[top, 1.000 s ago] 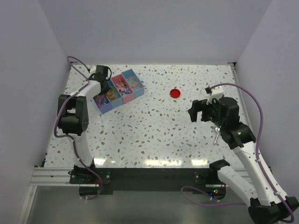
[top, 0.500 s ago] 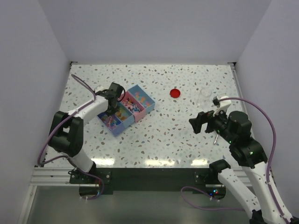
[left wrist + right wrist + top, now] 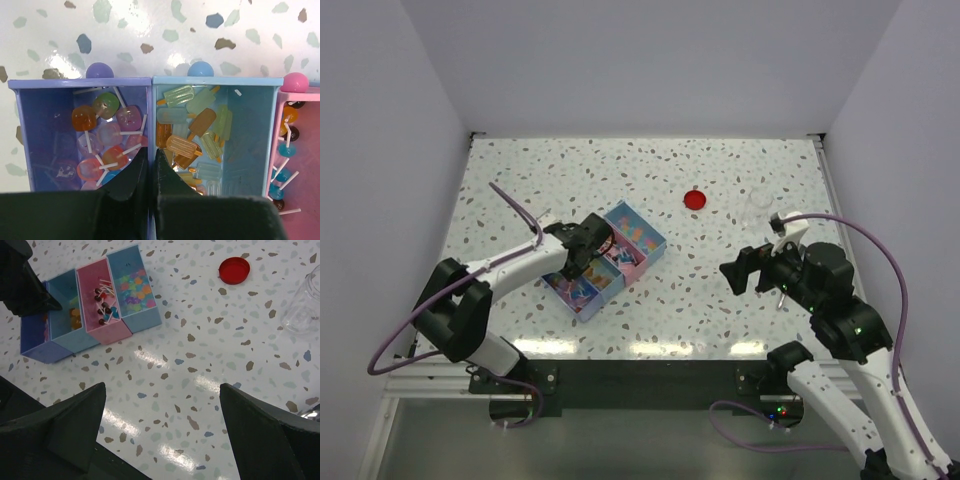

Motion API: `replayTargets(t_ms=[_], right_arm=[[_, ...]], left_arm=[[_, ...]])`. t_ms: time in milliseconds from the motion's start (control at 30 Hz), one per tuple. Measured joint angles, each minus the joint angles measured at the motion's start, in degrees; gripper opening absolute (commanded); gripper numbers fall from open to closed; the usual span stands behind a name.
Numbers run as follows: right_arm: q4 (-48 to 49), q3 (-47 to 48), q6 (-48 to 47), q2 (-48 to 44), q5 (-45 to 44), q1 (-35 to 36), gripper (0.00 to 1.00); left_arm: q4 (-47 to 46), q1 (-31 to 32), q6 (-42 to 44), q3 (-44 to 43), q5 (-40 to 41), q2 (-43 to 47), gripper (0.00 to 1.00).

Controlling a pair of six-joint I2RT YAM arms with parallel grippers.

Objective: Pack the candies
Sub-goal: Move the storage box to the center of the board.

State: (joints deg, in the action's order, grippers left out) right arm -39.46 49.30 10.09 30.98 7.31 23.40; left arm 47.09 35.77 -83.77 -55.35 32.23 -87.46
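Note:
The candies fill a four-compartment tray (image 3: 642,262) left of the table's centre. In the left wrist view, round lollipop candies (image 3: 102,135) lie in the purple compartment and popsicle-shaped candies (image 3: 192,135) in the light blue one. My left gripper (image 3: 150,150) is shut on the thin wall between those two compartments, and it shows over the tray's left end (image 3: 582,256) from above. Mixed-colour candies (image 3: 134,287) lie in the far blue compartment. My right gripper (image 3: 162,387) hangs open above bare table, well to the right of the tray (image 3: 107,332), holding nothing.
A round red lid (image 3: 696,200) lies on the table behind the centre. A clear jar (image 3: 757,207) stands to its right, just behind my right gripper (image 3: 740,270). Lid (image 3: 234,270) and jar (image 3: 305,305) also show in the right wrist view. White walls close in three sides.
The left gripper has dragged the tray from the back left toward the table's centre and the near edge, turning it. The right arm drew back a little.

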Motion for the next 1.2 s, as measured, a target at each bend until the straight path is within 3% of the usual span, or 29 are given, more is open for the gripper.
replayTargets(t_ms=[233,533,767,900,1067,1200], right_arm=[[0.0,-0.2,1.1,0.0,0.3,0.7,0.99],[0.1,-1.1,2.4,0.1,1.1,0.7,0.99],[1.2,-1.0,3.9,2.3,1.0,0.7,0.99],[0.6,1.6,5.0,8.8,-1.2,0.7,0.99],[-1.6,14.5,5.3,24.2,-6.9,0.7,0.99],[-3.7,26.2,5.0,36.8,-13.0,0.1,0.99]], left_arm=[[3.2,5.5,-5.9,1.0,0.7,1.0,0.03],[4.2,10.9,-11.7,3.5,-2.3,3.4,0.26],[4.3,12.3,-10.2,3.0,-4.1,6.2,0.45],[3.9,12.3,-2.9,1.4,-3.2,10.7,0.50],[-0.9,11.3,15.2,-4.6,-0.3,14.6,0.55],[-9.2,4.0,32.2,-7.1,-3.9,16.9,0.60]])
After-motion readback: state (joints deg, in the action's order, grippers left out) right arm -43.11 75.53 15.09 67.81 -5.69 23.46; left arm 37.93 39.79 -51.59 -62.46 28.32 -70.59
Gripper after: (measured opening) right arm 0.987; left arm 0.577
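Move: My left fingers already pinch the storage box's wall between the purple and light-blue compartments. The box's middle lies about 6 cm ahead of them, 8 cm to the right and 3 cm lower. The red lid is some 26 cm ahead and 37 cm right of this hand. From my right hand, up in free air, the box's middle is about 13 cm ahead and 40 cm left, the red lid 33 cm ahead and 8 cm left, and the glass jar 31 cm ahead and 9 cm right; all lie 20 cm or more below. With my left hand I drag the box back and to the right about 7 cm, easing the fingers open towards the end until they come free of the wall. Then I lift some 14 cm while swinging forward, turning about 30 degrees clockwise and tilting the fingertips up and outward, to just over half open. Late on, my open right hand reaches about 12 cm forward towards the red lid and jar, tipping down slightly. ##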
